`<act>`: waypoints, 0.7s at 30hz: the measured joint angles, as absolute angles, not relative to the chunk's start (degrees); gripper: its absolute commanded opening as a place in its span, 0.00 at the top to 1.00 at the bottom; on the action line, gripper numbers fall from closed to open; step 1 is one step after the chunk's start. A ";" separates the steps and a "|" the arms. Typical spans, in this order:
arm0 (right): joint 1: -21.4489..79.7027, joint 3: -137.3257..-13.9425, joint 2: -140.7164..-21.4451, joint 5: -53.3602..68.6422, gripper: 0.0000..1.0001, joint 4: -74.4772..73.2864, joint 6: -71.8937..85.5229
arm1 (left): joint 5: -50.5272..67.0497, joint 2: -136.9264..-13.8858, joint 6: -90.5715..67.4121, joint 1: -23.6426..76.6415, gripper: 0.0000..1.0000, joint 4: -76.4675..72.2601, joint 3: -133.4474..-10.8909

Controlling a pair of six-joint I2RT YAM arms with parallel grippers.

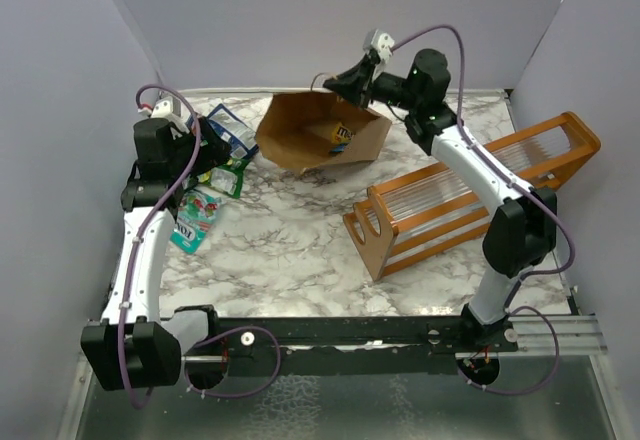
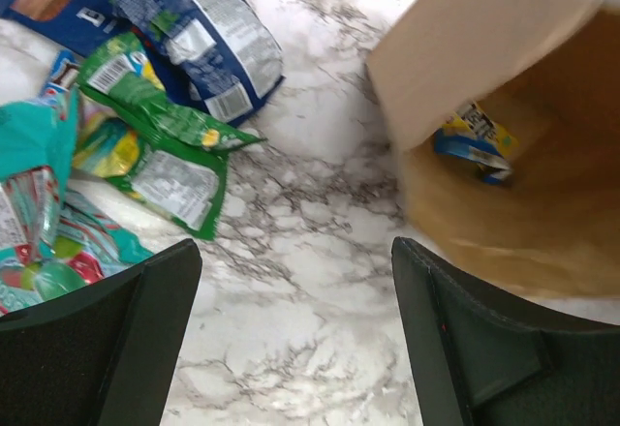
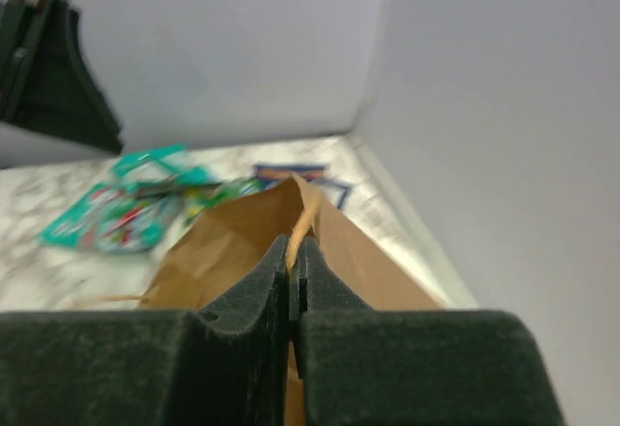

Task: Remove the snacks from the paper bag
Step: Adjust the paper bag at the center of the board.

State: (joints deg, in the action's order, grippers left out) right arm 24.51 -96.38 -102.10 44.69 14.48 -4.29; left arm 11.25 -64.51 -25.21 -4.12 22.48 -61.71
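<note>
The brown paper bag (image 1: 300,140) hangs tilted in the air over the back of the table, mouth open toward the front. One yellow snack packet (image 1: 341,136) lies inside it; it also shows in the left wrist view (image 2: 475,140). My right gripper (image 1: 352,80) is shut on the bag's paper handle (image 3: 308,221) at its upper edge and holds it up. Blue-and-white (image 2: 184,29), green (image 2: 165,145) and teal (image 2: 39,203) snacks lie on the marble left of the bag. My left gripper (image 2: 295,247) is open and empty above bare marble between the snacks and the bag (image 2: 523,184).
An orange wooden rack with clear slats (image 1: 470,195) stands on the right half of the table, under the right arm. Grey walls close the back and both sides. The snack pile (image 1: 215,175) lies close to the left arm.
</note>
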 measured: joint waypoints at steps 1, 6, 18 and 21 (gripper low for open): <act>24.64 -94.56 -102.15 45.89 0.98 15.09 -3.01 | 12.10 -63.83 -25.47 -4.12 0.17 22.55 -61.32; 27.03 -83.85 -103.04 52.71 0.98 20.21 5.76 | 17.67 -58.13 -27.59 -4.12 0.17 24.64 -57.36; 30.26 -75.68 -100.20 57.47 0.98 36.40 23.79 | 30.94 -44.51 -44.27 -3.97 0.21 12.82 -39.05; 30.81 -74.81 -99.31 57.82 0.98 39.18 26.00 | 32.58 -44.34 -48.38 -3.05 0.24 8.86 -36.34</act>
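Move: The paper bag's middle lies about 25 cm right of the left hand, some 8 cm ahead and 9 cm lower. The green snack packs are 5 cm ahead, 2 cm left and 25 cm below that hand. The right hand already pinches the bag's handle; the board centre lies roughly 10 cm back, 2 cm right and 39 cm below it. The wooden rack's left end is about 14 cm back, 10 cm right and 33 cm down. Back by some 11 cm and a little left, the right hand hauls the still-pinched handle, dipping 10 cm before rising 3 or 4 again, while its fingers tip downward and swing counter-clockwise. Drawing back and right equally, about 8 cm each, the open left hand leaves the snack pile for the bag's left side, its left side rolling down nearly 30 degrees, apparently without touching. ##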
